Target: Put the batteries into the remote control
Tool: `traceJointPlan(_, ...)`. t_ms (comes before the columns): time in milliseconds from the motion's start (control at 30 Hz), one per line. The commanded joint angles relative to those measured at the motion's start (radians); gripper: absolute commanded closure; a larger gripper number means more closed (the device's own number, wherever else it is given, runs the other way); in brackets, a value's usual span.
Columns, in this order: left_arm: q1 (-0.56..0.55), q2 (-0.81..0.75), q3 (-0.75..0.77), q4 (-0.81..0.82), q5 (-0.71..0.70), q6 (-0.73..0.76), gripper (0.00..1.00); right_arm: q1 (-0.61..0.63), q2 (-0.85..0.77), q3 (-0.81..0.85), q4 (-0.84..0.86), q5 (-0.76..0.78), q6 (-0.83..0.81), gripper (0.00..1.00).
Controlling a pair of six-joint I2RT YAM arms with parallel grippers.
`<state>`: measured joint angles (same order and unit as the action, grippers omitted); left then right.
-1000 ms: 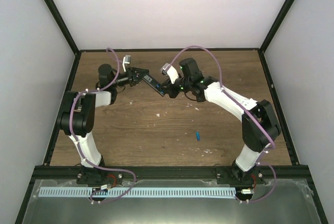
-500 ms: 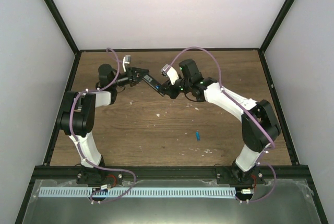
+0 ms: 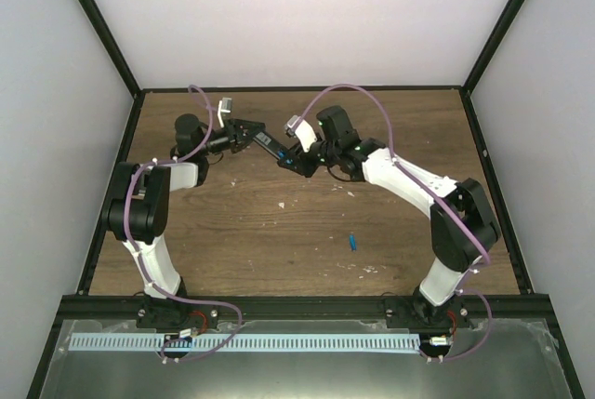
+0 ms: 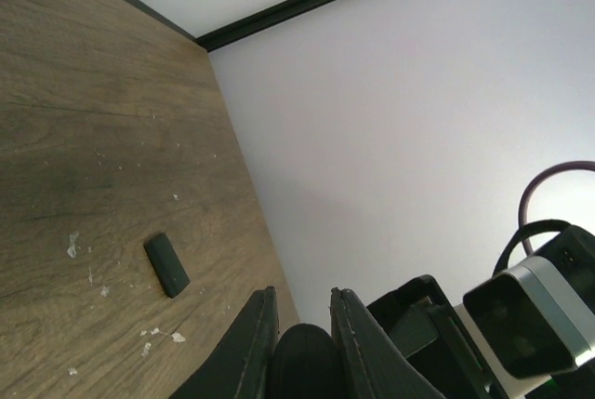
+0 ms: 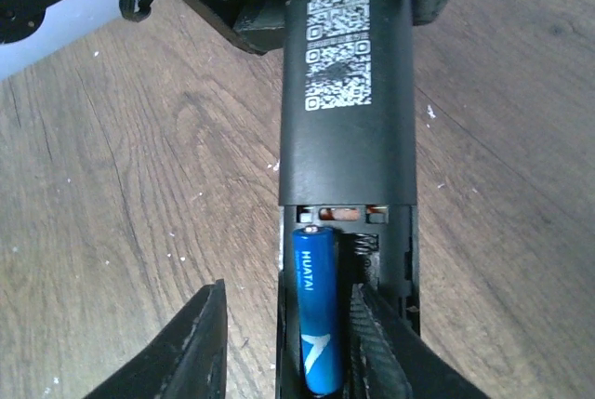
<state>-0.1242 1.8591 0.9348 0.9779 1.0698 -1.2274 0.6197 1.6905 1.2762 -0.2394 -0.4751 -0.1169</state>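
Observation:
My left gripper (image 3: 244, 132) holds the black remote control (image 3: 272, 148) in the air at the back of the table, shut on its end (image 4: 302, 362). In the right wrist view the remote (image 5: 346, 129) shows its back with QR labels and an open compartment. One blue battery (image 5: 315, 315) lies in the left slot; the right slot shows only a spring (image 5: 366, 247). My right gripper (image 5: 290, 289) is open around that end, its left finger (image 5: 200, 348) clear of the remote. A second blue battery (image 3: 353, 240) lies on the table.
A small black cover piece (image 4: 167, 265) lies on the wooden table under the right arm. Pale specks of debris (image 3: 283, 204) are scattered on the wood. The black frame rail (image 3: 297, 89) and white walls close the table at the back and sides.
The right gripper's jaws have spread apart, letting go of the battery that now lies in the compartment. The left gripper and remote have barely moved.

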Motion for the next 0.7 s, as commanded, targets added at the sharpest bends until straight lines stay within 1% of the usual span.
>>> traceJointPlan(0,-0.003,-0.027,0.008,0.052,0.014,-0.010,1.00,0.005,-0.040,0.015,-0.003,0.058,-0.016,0.67)
traceJointPlan(300,-0.003,-0.030,0.001,0.051,0.012,-0.007,1.00,0.004,-0.096,0.078,-0.018,0.085,-0.041,0.57)
traceJointPlan(467,-0.003,-0.033,-0.002,0.050,0.014,-0.006,1.00,-0.012,-0.134,0.081,0.002,0.077,-0.027,0.48)
traceJointPlan(533,-0.003,-0.033,-0.004,0.055,0.017,-0.011,1.00,-0.044,-0.124,0.091,-0.011,0.026,0.010,0.43)
traceJointPlan(567,-0.003,-0.033,-0.006,0.061,0.018,-0.016,1.00,-0.066,-0.111,0.105,-0.028,-0.024,0.032,0.41)
traceJointPlan(667,-0.002,-0.032,-0.007,0.092,0.034,-0.038,1.00,-0.119,-0.058,0.179,-0.110,-0.153,0.089,0.38)
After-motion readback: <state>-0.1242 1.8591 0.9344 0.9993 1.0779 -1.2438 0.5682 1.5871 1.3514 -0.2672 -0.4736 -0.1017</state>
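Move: The loose battery lies on the table about 18 cm back, 16 cm to the right and some 19 cm below my right hand. The battery already in the remote is only about 1 cm away, ahead, left and slightly below; the remote's middle is 4 cm ahead and 4 cm left. The battery cover lies 17 cm right, 2 cm back, 19 cm down. From my left hand the loose battery is 26 cm back, 24 cm right, 21 cm down. I back my right hand off the battery lying in the remote, spreading my already parted fingers much wider and climbing about 7 cm, slowly at first and then faster, drifting some 2 cm right, with only a slight tilt of the wrist. My left hand keeps its grip on the remote's far end and holds it still in the air. ##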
